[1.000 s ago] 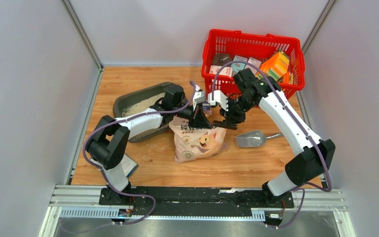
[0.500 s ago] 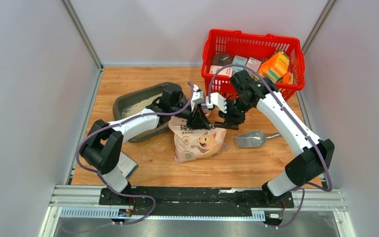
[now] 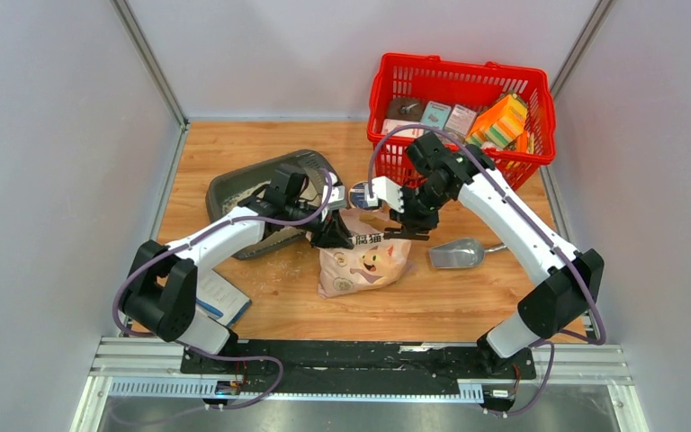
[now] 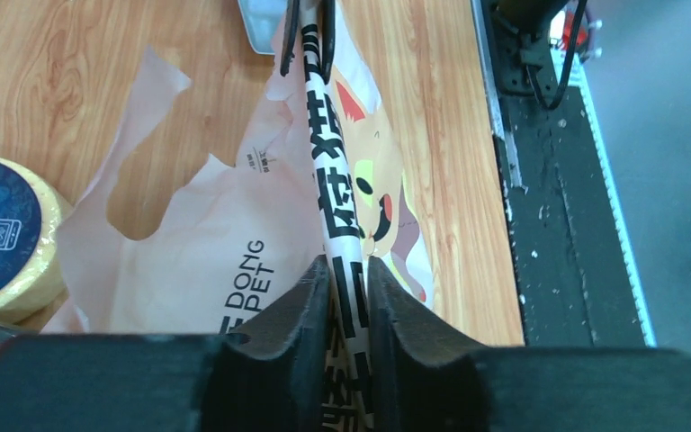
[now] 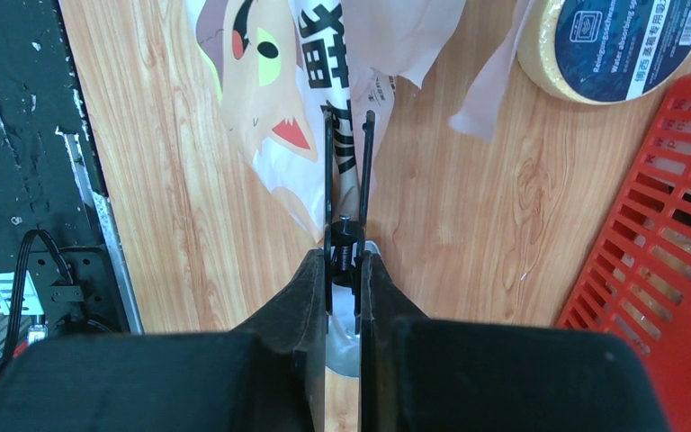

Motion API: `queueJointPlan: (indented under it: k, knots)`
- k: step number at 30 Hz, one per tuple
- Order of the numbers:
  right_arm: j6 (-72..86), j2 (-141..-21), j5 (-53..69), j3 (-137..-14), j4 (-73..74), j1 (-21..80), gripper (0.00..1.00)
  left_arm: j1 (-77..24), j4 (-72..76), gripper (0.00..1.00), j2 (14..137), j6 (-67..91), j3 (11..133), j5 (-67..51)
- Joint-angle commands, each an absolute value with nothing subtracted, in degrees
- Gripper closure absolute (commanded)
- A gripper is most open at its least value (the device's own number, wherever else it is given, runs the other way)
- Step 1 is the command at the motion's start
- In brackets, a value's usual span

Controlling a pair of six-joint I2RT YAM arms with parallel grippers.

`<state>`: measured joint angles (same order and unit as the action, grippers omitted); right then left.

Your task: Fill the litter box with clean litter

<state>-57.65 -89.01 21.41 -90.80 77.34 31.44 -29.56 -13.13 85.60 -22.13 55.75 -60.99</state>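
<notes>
The dark grey litter box [image 3: 220, 191] sits at the left of the table, partly hidden by my left arm, with pale litter [image 3: 254, 193] inside. The beige-pink litter bag [image 3: 360, 261] lies in the middle with its top folded flat. My left gripper [image 3: 328, 236] is shut on that folded top edge [image 4: 348, 270]. My right gripper [image 3: 398, 225] is shut on a black clip [image 5: 346, 243] that is open around the other end of the bag top [image 5: 337, 135]. The clip also shows in the left wrist view [image 4: 308, 36].
A yellow tape roll [image 3: 361, 194] lies just behind the bag. A silver scoop [image 3: 457, 255] lies to its right. A red basket [image 3: 387, 90] with several items stands at the back right. A booklet [image 3: 220, 299] lies at the near left. Spilled granules [image 3: 274, 265] lie beside the box.
My left gripper has moved left and nearer with the bag top between the two grippers. The tape roll behind the bag has come into view.
</notes>
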Motion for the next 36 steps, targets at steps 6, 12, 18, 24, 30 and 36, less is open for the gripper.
queueJointPlan:
  k: [6, 12, 18, 24, 30, 36]
  knots:
    - [-56.1, -90.8, 21.2, -92.8, 95.5, 36.6, 1.00, -29.7, -10.6, 0.95, 82.5, -23.1, 54.2, -61.2]
    - [-55.5, -91.2, 21.0, -93.7, 95.6, 37.7, 1.00, -29.4, -4.6, 0.96, 80.3, -15.9, 52.3, -54.1]
    - [-54.1, -91.6, 21.3, -93.5, 95.5, 38.0, 1.00, -27.9, -2.3, 0.68, 77.9, -11.5, 48.7, -57.2]
    - [-54.0, -91.9, 20.8, -94.3, 95.5, 38.7, 1.00, -27.5, -9.8, 0.65, 75.1, -17.4, 46.5, -58.4]
    - [-53.6, -93.5, 21.5, -95.4, 95.5, 39.9, 1.00, -27.3, -7.7, 0.92, 75.1, -16.6, 45.5, -57.6]
    - [-53.8, -94.6, 22.7, -95.9, 95.5, 40.3, 1.00, -27.3, 4.0, 1.00, 74.4, -7.0, 43.8, -57.2]
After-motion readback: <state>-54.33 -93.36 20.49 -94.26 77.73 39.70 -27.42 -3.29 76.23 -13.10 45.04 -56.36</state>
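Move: Rolled flat, the litter bag's top edge has its visible middle about 9 cm left of the right hand, which still holds the clip, and some 2 cm below it. From the left hand, whose part-open fingers straddle the roll, that middle lies about 6 cm to the right, level. The sponge tub stands 12 cm ahead and 10 cm left of the right hand, the scoop 13 cm right and 2 cm back, both far below. The litter box lies 19 cm left and 11 cm ahead of the left hand. Sliding the held clip's open jaws along the rolled edge, the right hand goes about 4 cm left and a little back, its grip unchanged. The left hand first closes on the roll, then opens and shifts roughly 2 cm left with a slight counter-clockwise turn, and pinches the roll again farther left. ##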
